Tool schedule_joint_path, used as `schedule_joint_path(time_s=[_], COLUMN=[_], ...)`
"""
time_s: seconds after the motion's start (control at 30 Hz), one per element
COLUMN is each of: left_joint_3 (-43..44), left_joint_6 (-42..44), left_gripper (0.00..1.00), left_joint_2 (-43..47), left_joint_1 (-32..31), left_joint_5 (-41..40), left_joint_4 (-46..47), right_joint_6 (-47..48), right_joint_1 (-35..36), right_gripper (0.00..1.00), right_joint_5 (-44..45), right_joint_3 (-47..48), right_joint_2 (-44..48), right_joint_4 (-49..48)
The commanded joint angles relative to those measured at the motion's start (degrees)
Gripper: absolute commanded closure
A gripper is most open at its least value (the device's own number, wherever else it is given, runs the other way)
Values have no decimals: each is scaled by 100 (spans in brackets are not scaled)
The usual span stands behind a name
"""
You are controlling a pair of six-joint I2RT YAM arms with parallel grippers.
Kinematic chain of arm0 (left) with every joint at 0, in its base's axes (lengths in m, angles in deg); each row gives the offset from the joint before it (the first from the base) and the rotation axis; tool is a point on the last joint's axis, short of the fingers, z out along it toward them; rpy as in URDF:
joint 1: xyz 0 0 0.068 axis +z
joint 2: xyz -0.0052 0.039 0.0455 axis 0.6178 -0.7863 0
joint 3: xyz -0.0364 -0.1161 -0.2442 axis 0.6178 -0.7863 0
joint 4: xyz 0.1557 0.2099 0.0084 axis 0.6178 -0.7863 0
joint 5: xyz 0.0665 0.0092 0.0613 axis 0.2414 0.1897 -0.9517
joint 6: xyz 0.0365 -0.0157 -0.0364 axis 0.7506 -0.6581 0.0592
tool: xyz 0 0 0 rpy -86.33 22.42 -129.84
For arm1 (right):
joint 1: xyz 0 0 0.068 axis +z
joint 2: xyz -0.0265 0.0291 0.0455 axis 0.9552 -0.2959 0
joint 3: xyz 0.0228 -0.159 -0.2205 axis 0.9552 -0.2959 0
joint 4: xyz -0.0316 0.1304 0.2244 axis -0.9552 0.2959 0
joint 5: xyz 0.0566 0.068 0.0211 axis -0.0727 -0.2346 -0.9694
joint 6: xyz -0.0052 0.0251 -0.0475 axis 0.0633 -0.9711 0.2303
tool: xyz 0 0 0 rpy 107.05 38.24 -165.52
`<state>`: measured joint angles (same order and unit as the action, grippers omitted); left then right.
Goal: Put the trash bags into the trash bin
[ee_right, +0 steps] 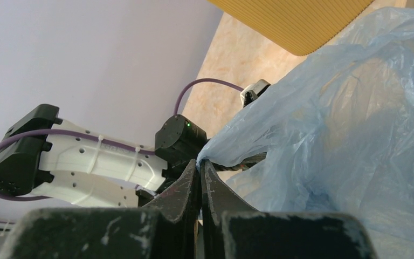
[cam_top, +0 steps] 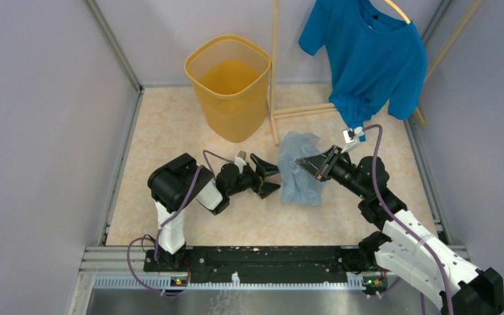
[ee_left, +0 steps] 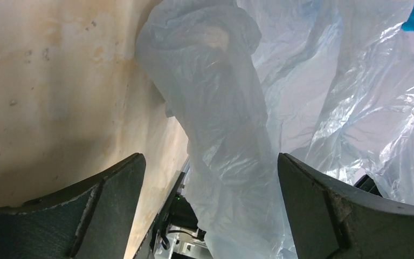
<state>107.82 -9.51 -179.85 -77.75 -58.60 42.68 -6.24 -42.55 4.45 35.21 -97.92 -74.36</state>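
Note:
The trash bin (cam_top: 228, 85), tall and yellow-orange, stands upright at the back of the floor; its ribbed base (ee_right: 296, 21) shows in the right wrist view. The pale blue trash bag (cam_top: 300, 172) is bunched up between the two arms. My right gripper (cam_top: 301, 162) is shut on a pinch of the bag's edge (ee_right: 215, 152), its fingertips (ee_right: 200, 162) pressed together. My left gripper (cam_top: 277, 178) stands wide open at the bag's left side. In the left wrist view a hanging fold of the bag (ee_left: 232, 124) lies between the spread fingers (ee_left: 113, 189) without being clamped.
A bright blue T-shirt (cam_top: 367, 56) hangs on a wooden rack (cam_top: 274, 72) at the back right, just behind the bag. Grey walls close in the beige floor (cam_top: 170, 131) on three sides. The black base rail (cam_top: 262, 259) runs along the near edge.

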Motion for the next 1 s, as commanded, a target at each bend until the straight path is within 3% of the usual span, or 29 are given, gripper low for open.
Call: schedule_joint_path(time_s=[0.0, 0.13, 0.3, 0.47, 0.57, 0.7, 0.8, 0.9, 0.97], left_joint_3=[-309, -420, 48, 333, 451, 412, 236, 255, 446], left_joint_6=[-10, 142, 359, 400, 418, 716, 1539, 2865, 3684], left_gripper=[1, 1, 2, 9, 19, 45, 62, 78, 86], left_joint_2=[411, 693, 561, 337, 134, 109, 779, 2246, 3116], left_joint_1=[46, 122, -10, -323, -358, -179, 58, 179, 153], left_joint_5=[90, 95, 420, 392, 384, 251, -55, -901, -1881], left_joint_4=[237, -101, -183, -168, -54, -84, -1058, -3197, -4610], right_joint_6=[-27, -4, -18, -17, -27, 45, 330, 769, 1078], right_joint_1=[-34, -35, -36, -36, -36, -36, -37, -36, -39], right_gripper=[100, 100, 100, 100, 100, 100, 100, 100, 100], right_joint_5=[-77, -63, -71, -71, -80, -32, 253, 837, 1218], right_joint_3=[177, 188, 173, 163, 147, 204, 342, 550, 698], right_joint_2=[2, 40, 10, 25, 23, 92, 281, 484, 492], right_joint_4=[-210, -159, -202, -200, -220, -56, 447, 1303, 1756])
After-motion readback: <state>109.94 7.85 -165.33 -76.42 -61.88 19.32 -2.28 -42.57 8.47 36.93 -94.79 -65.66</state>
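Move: The blue trash bag hangs from the right fingers. Its middle is about 8 cm to the left hand's right, barely a centimetre ahead and some 4 cm higher, with its near edge almost at the open fingertips. From the right hand, that middle lies roughly 5 cm ahead, level sideways and 12 cm below. The yellow bin stands about 32 cm ahead of the left hand, 12 cm to its left, with its middle some 10 cm higher. The left fingers close from wide open to nearly shut at the hanging bag's left edge and seem to pinch its film. The hand first eases slightly left, then goes about 4 cm right while rising some 3 cm, sinks again as the fingers shut, and finally swings back left and forward by 4 to 5 cm. The right hand keeps its grip and stays, giving a little rightward only at the very end. ##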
